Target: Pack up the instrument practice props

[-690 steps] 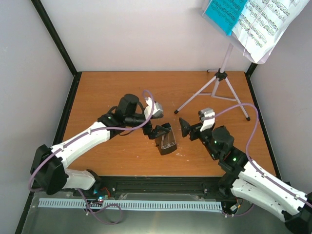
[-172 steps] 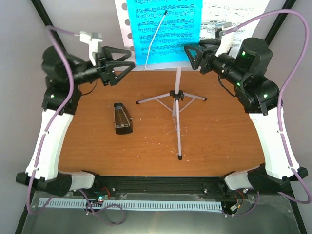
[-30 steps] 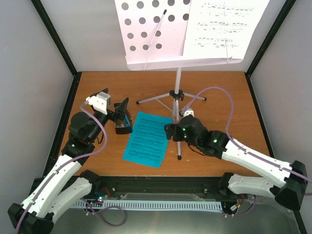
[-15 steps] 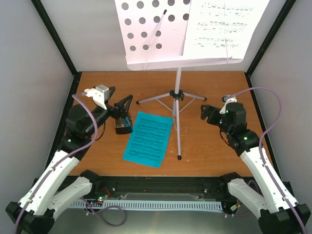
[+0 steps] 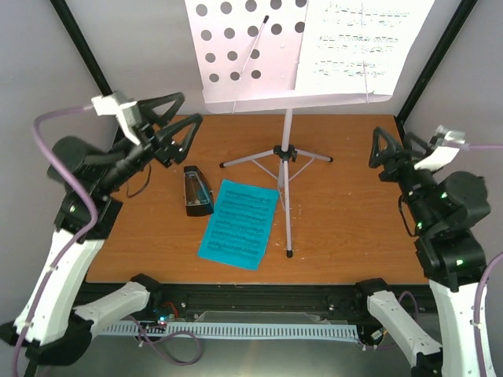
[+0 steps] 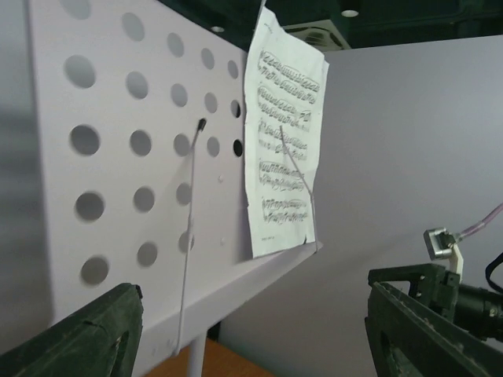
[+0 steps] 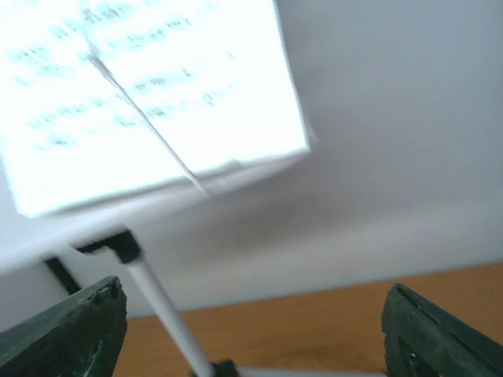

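The silver tripod music stand [image 5: 286, 149] stands at the table's back middle, its white perforated desk [image 5: 251, 55] raised high. White sheet music [image 5: 357, 43] rests on the desk's right half, also in the left wrist view [image 6: 283, 133] and the right wrist view [image 7: 149, 102]. The teal folder [image 5: 238, 223] lies flat on the table. The black pyramid metronome [image 5: 196, 191] stands left of it. My left gripper [image 5: 174, 126] is open and empty, raised left of the desk. My right gripper [image 5: 393, 153] is open and empty, raised at the right.
The wooden table [image 5: 354, 212] is walled by black frame posts [image 5: 86, 59] and pale panels on both sides and behind. The stand's tripod legs [image 5: 289, 236] spread across the table's middle, one reaching toward the front edge.
Both arms have risen from the table. My left gripper lifted away from the metronome toward the desk's left side. My right gripper rose and swung out to the right.
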Robot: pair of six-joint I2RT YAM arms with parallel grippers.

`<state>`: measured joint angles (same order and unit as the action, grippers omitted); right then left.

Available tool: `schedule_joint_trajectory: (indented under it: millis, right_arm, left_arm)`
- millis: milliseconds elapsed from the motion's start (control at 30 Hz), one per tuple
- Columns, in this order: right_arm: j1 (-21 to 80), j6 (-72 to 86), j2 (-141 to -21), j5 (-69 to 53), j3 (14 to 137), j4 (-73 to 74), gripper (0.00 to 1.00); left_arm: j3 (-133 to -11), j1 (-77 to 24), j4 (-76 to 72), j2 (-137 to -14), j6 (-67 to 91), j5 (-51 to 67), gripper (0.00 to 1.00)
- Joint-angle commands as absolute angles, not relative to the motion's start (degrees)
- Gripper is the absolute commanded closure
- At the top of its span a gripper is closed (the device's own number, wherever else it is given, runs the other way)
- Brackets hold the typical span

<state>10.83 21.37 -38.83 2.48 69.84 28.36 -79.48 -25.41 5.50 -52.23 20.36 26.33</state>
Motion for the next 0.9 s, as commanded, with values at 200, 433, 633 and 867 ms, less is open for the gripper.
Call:
schedule_joint_trajectory:
  millis: [200, 433, 633, 867]
  right_arm:
    - [10.46, 20.59, -55.26, -17.56, 93.37, 34.5, 0.21]
    - [10.46, 18.88, -62.88, -22.33, 104.65, 35.49, 0.3]
    - [10.46, 16.22, -67.73, -18.66, 111.91, 37.47, 0.33]
    - [10.46, 14.55, -74.89, -19.45, 121.24, 40.14, 0.44]
  left_arm:
    - [-95.85, -39.06, 6.86, -70.08, 21.88, 20.61, 0.23]
    - [-108.33, -44.4, 13.85, -81.13, 23.99, 17.66, 0.18]
    - [-116.08, -46.22, 17.7, -88.22, 23.92, 13.95, 0.18]
    - [-116.77, -46.69, 17.35, -90.37, 25.05, 7.81, 0.18]
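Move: The white sheet music's middle is about 18 cm ahead of the right hand, 7 cm to its left and 13 cm higher. The wire page holder over it is also some 17 cm ahead, 6 cm left and 12 cm up; the stand's shelf lies 12 cm ahead and 17 cm left, about level. From the left hand the sheet is roughly 17 cm ahead, 34 cm right and slightly higher, with the bare panel's page holder 16 cm ahead and 13 cm right. Both hands head for the white sheet on the stand, with no touch to be seen yet. The right climbs about 14 cm, drifting left and a little forward, swings some 20 degrees counter-clockwise to face the page and partly closes its fingers. The left, staying open, sweeps about 17 cm right across the bare panel, also working forward, and tips slightly down. ##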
